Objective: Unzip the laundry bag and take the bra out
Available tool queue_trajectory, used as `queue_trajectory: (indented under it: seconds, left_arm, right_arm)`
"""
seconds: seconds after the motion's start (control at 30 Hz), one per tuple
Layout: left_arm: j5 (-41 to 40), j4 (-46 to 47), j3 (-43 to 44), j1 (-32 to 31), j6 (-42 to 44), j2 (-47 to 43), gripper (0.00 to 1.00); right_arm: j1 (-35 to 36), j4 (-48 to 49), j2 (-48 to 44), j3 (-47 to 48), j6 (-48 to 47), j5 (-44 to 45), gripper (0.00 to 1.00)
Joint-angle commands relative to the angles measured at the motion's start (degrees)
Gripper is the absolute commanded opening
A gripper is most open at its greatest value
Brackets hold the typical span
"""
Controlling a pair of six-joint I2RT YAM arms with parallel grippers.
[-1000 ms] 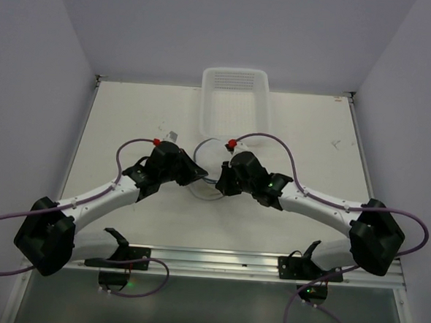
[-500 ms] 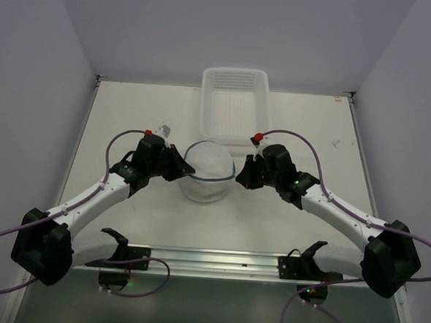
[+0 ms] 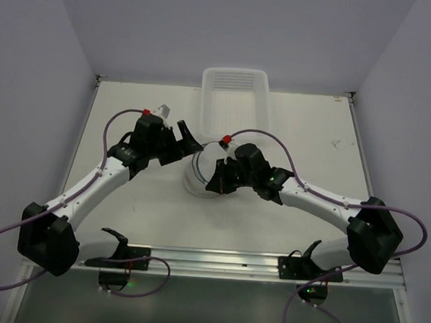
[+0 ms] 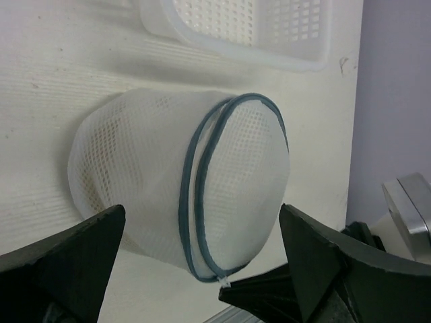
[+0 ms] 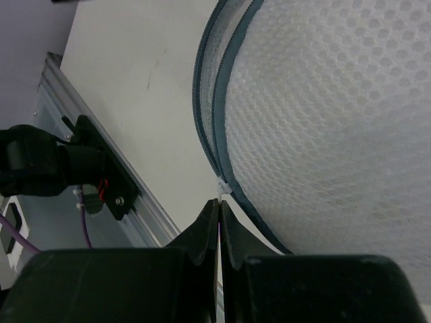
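The laundry bag (image 3: 198, 174) is a round white mesh pouch with a blue-grey zip rim, lying on the table between the arms. My left gripper (image 3: 190, 140) is open at the bag's far left side. In the left wrist view the bag (image 4: 168, 175) lies between its spread fingers (image 4: 74, 262). My right gripper (image 3: 213, 182) is at the bag's near right side. In the right wrist view its jaws (image 5: 220, 202) are pressed together on the small white zip pull (image 5: 223, 188) at the bag's (image 5: 330, 114) rim. The bra is hidden inside the mesh.
A rectangular white plastic basket (image 3: 234, 97) stands just behind the bag against the back wall, and shows in the left wrist view (image 4: 256, 27). A metal rail (image 3: 216, 262) runs along the table's near edge. White walls enclose the table on three sides.
My right gripper has moved left from the bag's right side to its near rim and now grips the zip pull. My left gripper has shifted up toward the bag's far left.
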Motion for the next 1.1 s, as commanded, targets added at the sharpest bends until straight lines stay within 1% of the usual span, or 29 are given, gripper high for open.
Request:
queue_trajectory:
  seconds: [0.0,0.03,0.1,0.17,0.4,0.47,0.5,0.57,0.6,0.67,0.7,0.77,0.8,0.9,0.93,1.0,1.07]
  left_arm:
    - [-1.1,-1.8,-5.4,0.2,-6.8,-6.9,1.00]
    - [0.3,-0.3,-7.5,0.1,-8.3,-9.5,1.00]
    - [1.7,3.3,-12.5,0.1,-11.4,-11.2,1.00]
    - [2.8,5.0,-14.1,-0.1,-12.3,-11.7,0.96]
    - [1.6,8.1,-13.2,-2.2,-10.9,-7.9,0.83]
    - [1.7,9.7,-13.4,-2.8,-10.9,-6.2,0.77]
    - [1.8,11.2,-13.5,-3.1,-10.9,-5.7,0.72]
    - [2.0,11.9,-13.2,-3.8,-10.7,-4.2,0.65]
    - [1.9,12.2,-13.1,-4.0,-10.6,-3.4,0.55]
    - [2.0,12.3,-13.1,-4.2,-10.3,-2.9,0.44]
    - [2.0,12.2,-13.3,-4.2,-10.2,-2.9,0.32]
    - [1.1,11.3,-13.3,-4.2,-9.7,-3.3,0.20]
    - [0.6,10.0,-13.2,-4.2,-9.4,-3.8,0.10]
    - [-0.6,8.6,-14.0,-3.7,-8.8,-4.8,0.00]
    - [-0.2,8.5,-14.4,-3.5,-8.7,-5.1,0.00]
    - [0.5,8.3,-15.1,-3.5,-8.4,-5.1,0.00]
    - [1.6,8.2,-16.7,-3.5,-8.5,-5.5,0.00]
  right_arm:
    - [0.3,4.8,2.0,3.7,3.3,-1.1,0.00]
    - [0.3,4.8,2.3,3.9,3.3,-1.5,0.00]
    - [0.5,4.8,3.4,4.3,3.1,-1.7,0.00]
    - [0.6,4.8,4.2,4.8,2.8,-2.1,0.00]
    - [1.3,4.8,4.6,5.1,2.2,-1.9,0.00]
    - [1.4,4.4,4.5,5.3,1.9,-1.7,0.00]
    - [1.5,4.2,4.4,5.3,1.8,-1.5,0.00]
    - [1.6,3.8,4.1,5.1,1.5,-1.1,0.00]
    - [1.6,3.6,3.8,4.9,1.4,-0.9,0.00]
    - [1.6,3.0,3.3,4.5,1.0,-0.6,0.00]
    - [1.6,1.9,3.0,4.2,0.8,-0.4,0.00]
    - [1.6,0.5,1.2,2.8,-0.2,1.1,0.00]
    - [1.6,-0.9,0.4,1.9,-0.4,1.4,0.00]
    - [1.5,-3.3,-3.2,-2.2,-2.3,5.6,0.00]
    - [0.8,-4.1,-4.1,-3.2,-3.0,7.7,0.00]
    - [-0.7,-5.4,-6.3,-6.1,-3.2,8.2,0.00]
    - [-4.2,-5.9,-8.2,-8.4,-2.9,7.6,0.00]
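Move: The zip edge my open left hand wants is about 4 cm back, 2 cm to its right and 5 cm below; the zip pull, pinched in my right fingers, is some 8 cm back, 5 cm right and 6 cm below that left hand. The white basket stands roughly 24 cm ahead of the left hand, 13 cm to its right and 13 cm lower. From my right hand, that zip edge is about 4 cm ahead, 3 cm left and roughly level. I bring my left hand back and down about 5 cm each, tipping slightly further down, then ease it to the right and shut its wide-open fingers on the bag's zip edge. My right hand keeps its pinch on the zip pull, drifting some 2 cm left and waiting there; once the left has closed, it draws the pull about 5 cm to the right and slightly down, away from the left hand. ##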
